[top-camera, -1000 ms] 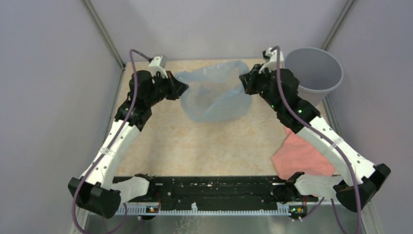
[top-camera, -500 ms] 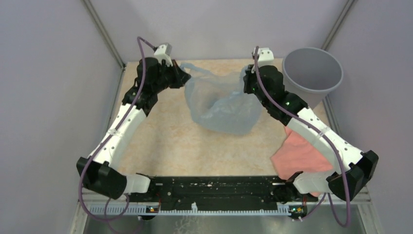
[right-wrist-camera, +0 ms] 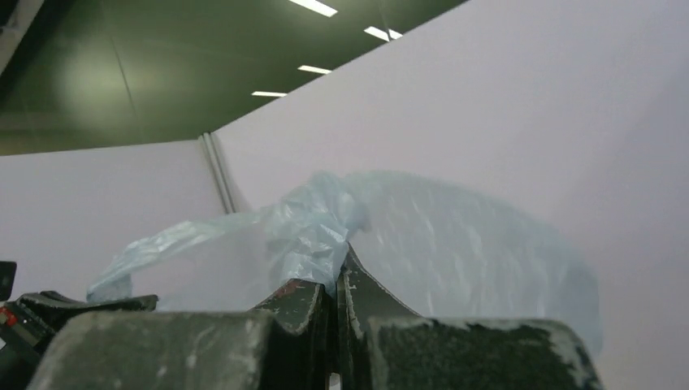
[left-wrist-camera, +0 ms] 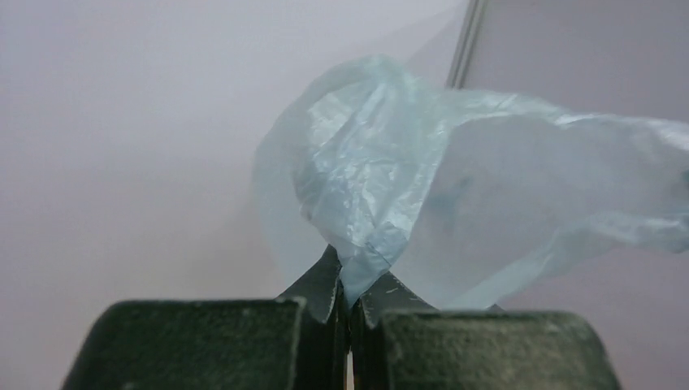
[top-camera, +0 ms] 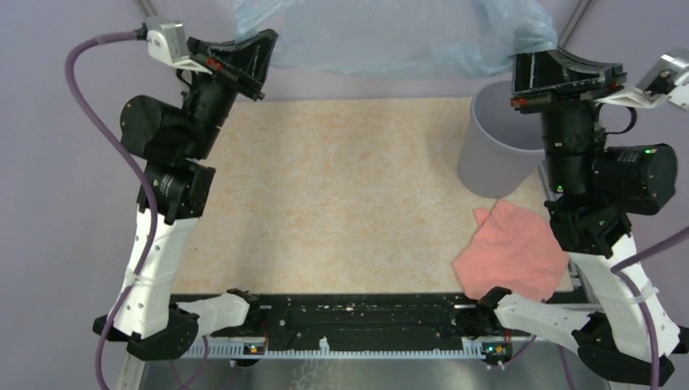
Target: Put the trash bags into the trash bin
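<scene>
The trash bag (top-camera: 390, 36), thin pale blue plastic, hangs stretched in the air at the top of the overhead view, held at both ends. My left gripper (top-camera: 262, 41) is shut on its left end, with a pinch of film between the fingertips (left-wrist-camera: 349, 280) and the bag (left-wrist-camera: 455, 195) billowing beyond. My right gripper (top-camera: 524, 61) is shut on the right end, where the bag (right-wrist-camera: 439, 236) bunches at the fingertips (right-wrist-camera: 337, 272). The grey trash bin (top-camera: 487, 154) stands at the table's back right, partly hidden under the right gripper.
A salmon-pink cloth (top-camera: 512, 252) lies on the table at the front right, near the right arm's base. Grey walls with metal corner posts (top-camera: 573, 24) close in the table on three sides.
Both arms have risen high and spread apart, lifting the bag off the table and stretching it between them. The right gripper now hides part of the bin's far rim in the overhead view.
</scene>
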`<state>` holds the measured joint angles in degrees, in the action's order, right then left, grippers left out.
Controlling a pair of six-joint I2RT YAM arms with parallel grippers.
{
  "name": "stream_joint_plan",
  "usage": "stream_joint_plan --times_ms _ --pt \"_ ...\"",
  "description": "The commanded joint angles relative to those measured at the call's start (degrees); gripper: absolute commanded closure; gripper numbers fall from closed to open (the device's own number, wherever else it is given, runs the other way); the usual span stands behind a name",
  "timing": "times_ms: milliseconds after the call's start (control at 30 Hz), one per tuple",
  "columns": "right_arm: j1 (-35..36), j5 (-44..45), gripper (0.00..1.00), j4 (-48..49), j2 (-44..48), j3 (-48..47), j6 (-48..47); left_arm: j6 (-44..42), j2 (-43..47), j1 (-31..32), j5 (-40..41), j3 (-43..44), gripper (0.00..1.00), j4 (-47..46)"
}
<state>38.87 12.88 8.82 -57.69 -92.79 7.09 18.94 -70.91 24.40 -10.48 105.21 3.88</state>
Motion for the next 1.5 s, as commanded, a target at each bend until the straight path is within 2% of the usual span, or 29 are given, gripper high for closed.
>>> stream_joint_plan --times_ms 0,67,133,200,267,333,567,833,933,1067,1133,1233,1300,1367,1467 --pt "0.05 4.95 1.00 -3.81 -9.00 12.17 3.78 -2.47 -4.97 -0.93 11.93 -14.27 1.00 3.02" --pt "-1.30 5.85 1.00 -7.92 -18.60 17.72 6.32 0.90 -11.08 -3.40 10.05 -18.70 1.00 8.91" --pt "-2.76 1.42 1.00 -14.97 -26.28 20.55 10.67 4.82 -15.93 -5.05 4.70 -21.84 1.00 15.18" --pt "-2.40 -1.03 1.00 -12.66 -26.85 27.55 12.85 4.64 -14.10 -4.74 2.81 -29.47 1.00 12.69" --pt "-2.23 -1.66 1.00 -9.48 -24.03 31.20 14.23 3.24 -8.54 -4.64 2.34 -37.93 1.00 6.34" --pt "-2.22 -0.74 1.00 -12.35 -21.85 29.38 13.83 2.68 -3.52 -4.65 3.45 -42.14 1.00 3.41" --pt "-2.22 0.60 1.00 -22.24 -19.92 17.81 10.40 1.63 3.81 -4.55 4.78 -38.94 1.00 7.69" --pt "-2.22 1.24 1.00 -28.62 -19.53 13.45 8.19 -1.14 5.97 -4.56 9.85 -34.07 1.00 11.69" --pt "-2.22 -0.11 1.00 -31.41 -19.44 11.18 7.52 -2.02 6.98 -4.60 14.25 -32.86 1.00 12.59" --pt "-2.28 -1.55 0.89 -35.53 -19.38 7.00 6.31 -3.82 8.86 -4.59 18.09 -30.70 1.00 12.25" --pt "-2.23 -3.30 0.78 -37.41 -19.33 4.86 5.50 -4.72 9.34 -4.60 18.98 -29.30 1.00 12.14" --pt "-2.23 -5.17 0.54 -40.04 -19.07 1.80 4.73 -5.69 9.55 -4.54 19.62 -27.52 1.00 12.39" --pt "-2.22 -5.25 0.34 -41.77 -18.77 -0.16 4.56 -6.11 9.77 -4.55 20.08 -26.62 1.00 12.62" --pt "-2.22 -4.15 0.22 -43.52 -18.77 -2.21 3.75 -6.51 10.13 -4.54 20.78 -26.09 1.00 12.73" --pt "-2.69 -1.05 0.11 -46.43 -19.71 -5.55 2.65 -7.77 11.09 -4.61 22.70 -25.63 1.00 12.76"
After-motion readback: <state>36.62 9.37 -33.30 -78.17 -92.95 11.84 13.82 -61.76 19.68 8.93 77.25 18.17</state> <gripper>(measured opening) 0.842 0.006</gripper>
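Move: I hold the light-blue trash bag stretched high up between both hands. Its middle lies about 15 cm right of my left hand and 14 cm left of my right, some 10 cm ahead and slightly above both. From my right hand, the bin stands roughly 26 cm ahead, 19 cm right and 53 cm below; the pink cloth lies level with it, 19 cm right and 66 cm below. The bin is about 20 cm ahead and 48 cm right of my left hand, 50 cm down. With the bag still pinched at both sides, I whip both hands forward and steeply down over the table, 50 to 57 cm, wrists tipping down some 70 degrees, then spring back up about 25 cm. There my right fingers open wide and let go of their edge, while my left keeps its pinch, drifting left and swinging counter-clockwise. ##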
